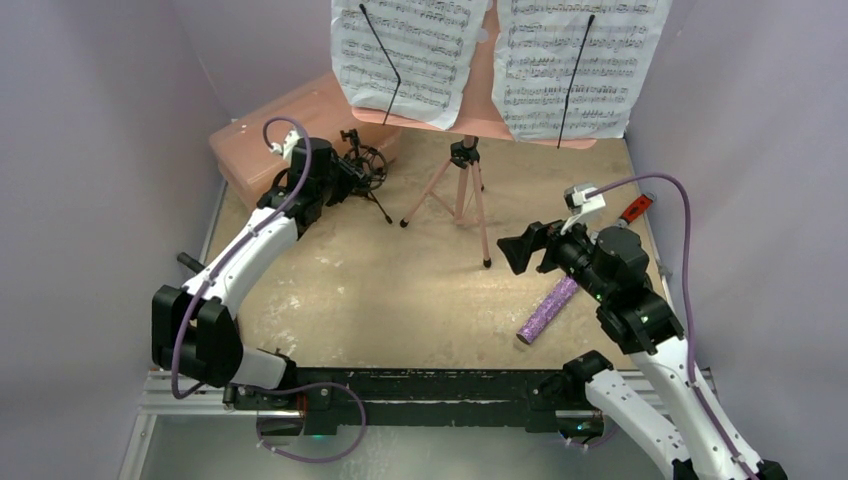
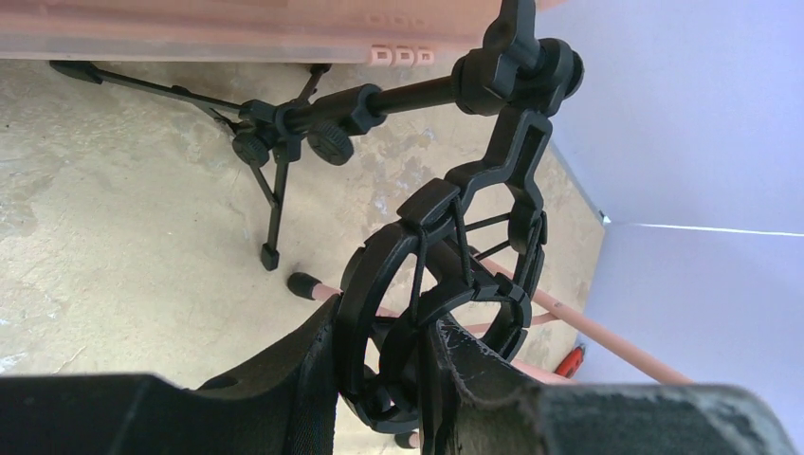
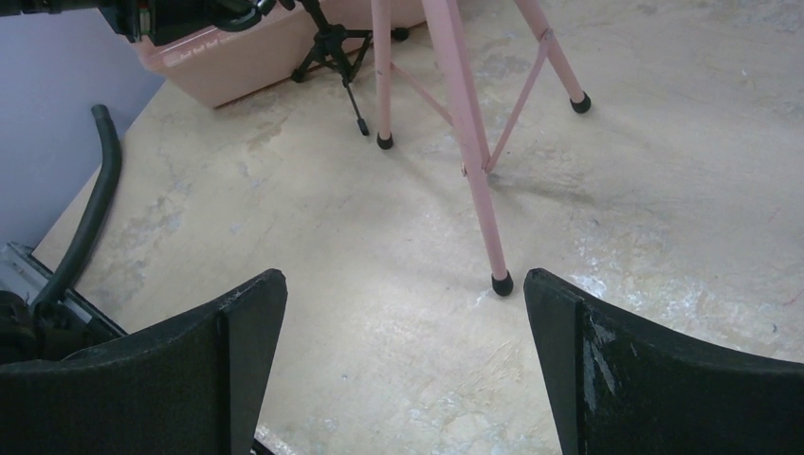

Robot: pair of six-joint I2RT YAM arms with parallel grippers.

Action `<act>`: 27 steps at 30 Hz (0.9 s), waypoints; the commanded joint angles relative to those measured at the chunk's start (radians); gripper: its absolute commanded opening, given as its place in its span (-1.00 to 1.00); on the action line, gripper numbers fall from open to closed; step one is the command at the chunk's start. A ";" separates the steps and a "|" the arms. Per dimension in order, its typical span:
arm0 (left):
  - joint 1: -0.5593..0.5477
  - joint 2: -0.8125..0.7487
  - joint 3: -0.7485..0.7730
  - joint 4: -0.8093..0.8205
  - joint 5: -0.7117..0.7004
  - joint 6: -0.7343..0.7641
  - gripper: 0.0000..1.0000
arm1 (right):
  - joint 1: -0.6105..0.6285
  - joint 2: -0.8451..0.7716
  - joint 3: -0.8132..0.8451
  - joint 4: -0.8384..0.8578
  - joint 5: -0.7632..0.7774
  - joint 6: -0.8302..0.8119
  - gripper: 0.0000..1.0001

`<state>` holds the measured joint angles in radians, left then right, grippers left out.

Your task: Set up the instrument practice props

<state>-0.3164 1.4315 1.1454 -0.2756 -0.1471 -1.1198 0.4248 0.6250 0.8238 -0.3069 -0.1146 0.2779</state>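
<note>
The pink music stand (image 1: pixel 462 190) stands at the back centre on thin tripod legs, with two white sheet-music pages (image 1: pixel 405 55) on its desk. My left gripper (image 1: pixel 345 172) is shut on the ring of the black shock-mount mini tripod (image 2: pixel 431 284), which leans by the pink case. In the left wrist view my gripper (image 2: pixel 379 370) clamps the ring's rim. The glittery purple tube (image 1: pixel 547 310) lies on the table under my right arm. My right gripper (image 1: pixel 512 250) is open and empty near the stand's front leg (image 3: pixel 479 180).
The big pink plastic case (image 1: pixel 300 130) lies at the back left behind the mini tripod. A red-handled tool (image 1: pixel 637 208) lies at the right wall. A black hose (image 3: pixel 90 209) runs along the table's left edge. Purple walls close in on both sides.
</note>
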 commanded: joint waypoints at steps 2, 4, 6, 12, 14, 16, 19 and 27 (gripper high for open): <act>0.000 -0.089 -0.018 -0.004 -0.055 -0.010 -1.00 | 0.002 0.026 0.029 0.042 -0.030 -0.017 0.96; -0.002 -0.119 -0.035 -0.023 -0.044 -0.012 -1.00 | 0.002 0.039 0.033 0.032 -0.024 -0.014 0.96; -0.004 -0.155 -0.057 -0.039 -0.033 -0.011 -1.00 | 0.002 0.051 0.033 0.021 -0.020 -0.005 0.95; -0.016 -0.258 -0.106 -0.123 0.008 -0.044 -1.00 | 0.002 0.055 -0.005 0.012 -0.021 0.069 0.96; -0.020 -0.289 -0.123 -0.151 0.014 -0.074 -1.00 | 0.002 0.056 -0.015 0.010 0.000 0.103 0.96; -0.026 -0.321 -0.142 -0.169 0.027 -0.107 -1.00 | 0.002 0.061 -0.023 0.003 0.011 0.143 0.96; -0.045 -0.360 -0.159 -0.206 0.050 -0.146 -1.00 | 0.002 0.080 -0.030 0.000 -0.011 0.176 0.96; -0.121 -0.439 -0.209 -0.310 0.081 -0.198 -1.00 | 0.002 0.178 -0.038 -0.055 0.032 0.312 0.96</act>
<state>-0.4080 1.0321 0.9676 -0.5495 -0.1116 -1.2697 0.4248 0.7815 0.7963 -0.3428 -0.0971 0.4946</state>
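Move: The left gripper already holds the black mic stand by its ring mount. The clear table it is carried over lies roughly 20 cm back, 8 cm right and 20 cm below; the pink case's middle is about 10 cm ahead, 12 cm left and 12 cm below. From the empty right gripper, the mic stand is some 18 cm ahead, 30 cm left and 14 cm below; the music stand's near foot about 7 cm ahead, 2 cm left; the glitter microphone 4 cm back, 11 cm right, both some 30 cm below. Draw the left gripper back about 12 cm at a nearly steady height, keeping its pinch on the ring mount and rolling only slightly, so the mic stand comes away from the pink case over the clear table. Meanwhile lower the open right gripper about 6 cm, easing a little forward and left and tipping its fingers down nearly 20 degrees, faster towards the end. ##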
